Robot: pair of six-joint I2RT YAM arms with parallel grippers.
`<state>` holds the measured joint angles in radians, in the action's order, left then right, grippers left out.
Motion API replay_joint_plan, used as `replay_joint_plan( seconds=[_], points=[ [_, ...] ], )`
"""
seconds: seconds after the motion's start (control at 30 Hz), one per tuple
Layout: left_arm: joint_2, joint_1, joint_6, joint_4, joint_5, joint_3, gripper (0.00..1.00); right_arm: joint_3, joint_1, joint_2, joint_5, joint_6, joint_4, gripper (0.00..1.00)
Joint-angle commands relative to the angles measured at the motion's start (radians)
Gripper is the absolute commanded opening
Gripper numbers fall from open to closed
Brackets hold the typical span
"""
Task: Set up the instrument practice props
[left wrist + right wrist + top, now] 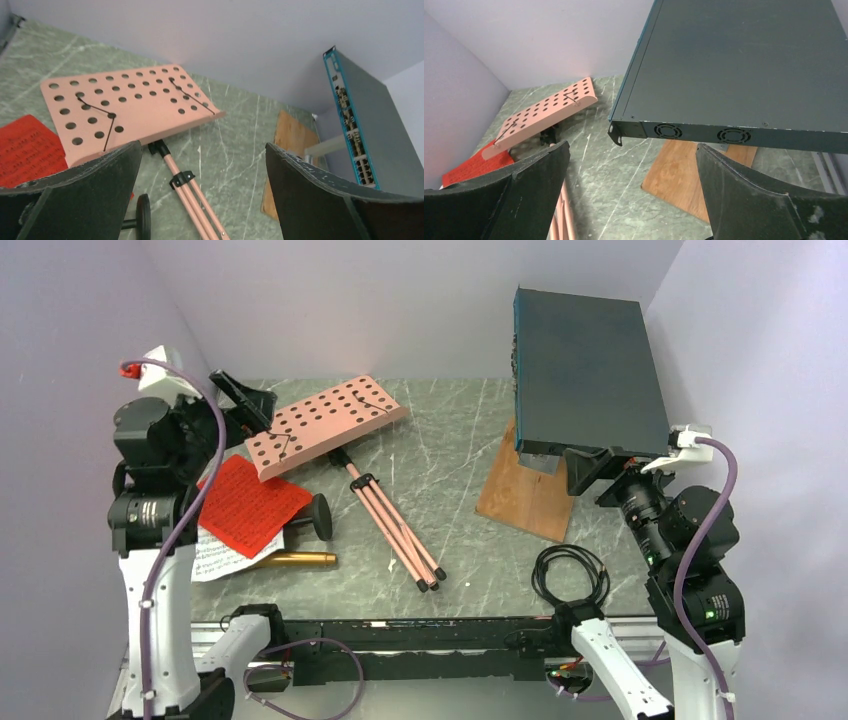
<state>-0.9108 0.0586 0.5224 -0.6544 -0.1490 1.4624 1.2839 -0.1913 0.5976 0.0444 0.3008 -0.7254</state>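
The pink perforated music stand (325, 423) lies flat on the table with its folded tripod legs (395, 530) pointing toward me; it also shows in the left wrist view (130, 107) and the right wrist view (544, 112). The red music sheet (250, 502) lies on a white sheet (215, 558) at the left. The gold microphone (295, 560) lies by them. The small black mic stand (318, 517) lies on its side. My left gripper (240, 400) is open above the stand's left end. My right gripper (590, 468) is open by the teal box.
A large dark teal box (585, 370) is held up on a post above a wooden board (525, 495) at the right. A black cable coil (570, 575) lies near the front right. Walls close in on the left, back and right.
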Motion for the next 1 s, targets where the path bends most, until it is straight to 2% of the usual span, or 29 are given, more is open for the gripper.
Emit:
replay_joint_plan(
  seconds=[0.0, 0.13, 0.23, 0.33, 0.43, 0.53, 0.6, 0.7, 0.83, 0.9, 0.97],
  points=[
    [-0.058, 0.004, 0.011, 0.007, -0.116, -0.027, 0.99, 0.031, 0.003, 0.03, 0.002, 0.023, -0.011, 1.0],
    [-0.179, 0.008, 0.022, -0.112, -0.17, -0.038, 0.99, 0.038, 0.003, 0.048, -0.06, 0.018, -0.005, 1.0],
    [-0.269, 0.071, 0.048, -0.206, -0.21, -0.042, 0.99, 0.009, 0.004, 0.019, -0.133, -0.002, 0.031, 1.0],
    [-0.316, 0.213, 0.123, -0.205, -0.293, -0.11, 0.99, -0.007, 0.003, 0.0, -0.197, -0.013, 0.06, 1.0],
    [-0.346, 0.41, 0.231, -0.16, -0.35, -0.227, 0.99, 0.001, 0.004, 0.006, -0.24, -0.017, 0.047, 1.0],
    [-0.4, 0.518, 0.364, -0.051, -0.407, -0.323, 1.0, -0.008, 0.004, 0.009, -0.26, -0.012, 0.043, 1.0],
    [-0.443, 0.526, 0.433, 0.074, -0.462, -0.372, 0.99, -0.025, 0.004, -0.001, -0.268, -0.005, 0.058, 1.0],
    [-0.543, 0.526, 0.485, 0.136, -0.485, -0.378, 1.0, -0.031, 0.004, -0.005, -0.279, -0.002, 0.07, 1.0],
    [-0.61, 0.52, 0.486, 0.145, -0.361, -0.362, 0.99, -0.024, 0.003, -0.013, -0.273, -0.004, 0.067, 1.0],
    [-0.643, 0.519, 0.511, 0.201, -0.351, -0.383, 0.99, -0.03, 0.003, -0.025, -0.27, -0.002, 0.072, 1.0],
    [-0.693, 0.514, 0.532, 0.251, -0.369, -0.39, 0.94, -0.036, 0.003, -0.039, -0.268, 0.0, 0.079, 1.0]
  ],
)
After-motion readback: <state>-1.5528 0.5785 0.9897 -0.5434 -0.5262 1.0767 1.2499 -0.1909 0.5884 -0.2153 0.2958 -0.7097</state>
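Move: The music stand's perforated desk has its middle about 22 cm ahead of the left hand, 7 cm to the right and 34 cm below; its left end is about 15 cm ahead, 11 cm left and 36 cm down. The red sheet lies some 10 cm ahead, 12 cm left and 44 cm below, and the folded tripod about 5 cm ahead and 23 cm right, 43 cm down. From the right hand the desk is about 30 cm ahead, 54 cm left and 31 cm below. The left hand, fingers wide open throughout, plunges some 30 cm towards the left end of the music stand's desk, first down and slightly forward, then swinging about 12 cm left and finally easing forward again, while it tips from nearly level to about 45 degrees nose-down and rolls its left side down by roughly 50 degrees, to come low over the red sheet with the desk's near left corner in front of the open fingers. The right hand, also open and empty, drifts about 4 cm left and turns some 15 degrees counter-clockwise towards the props. ##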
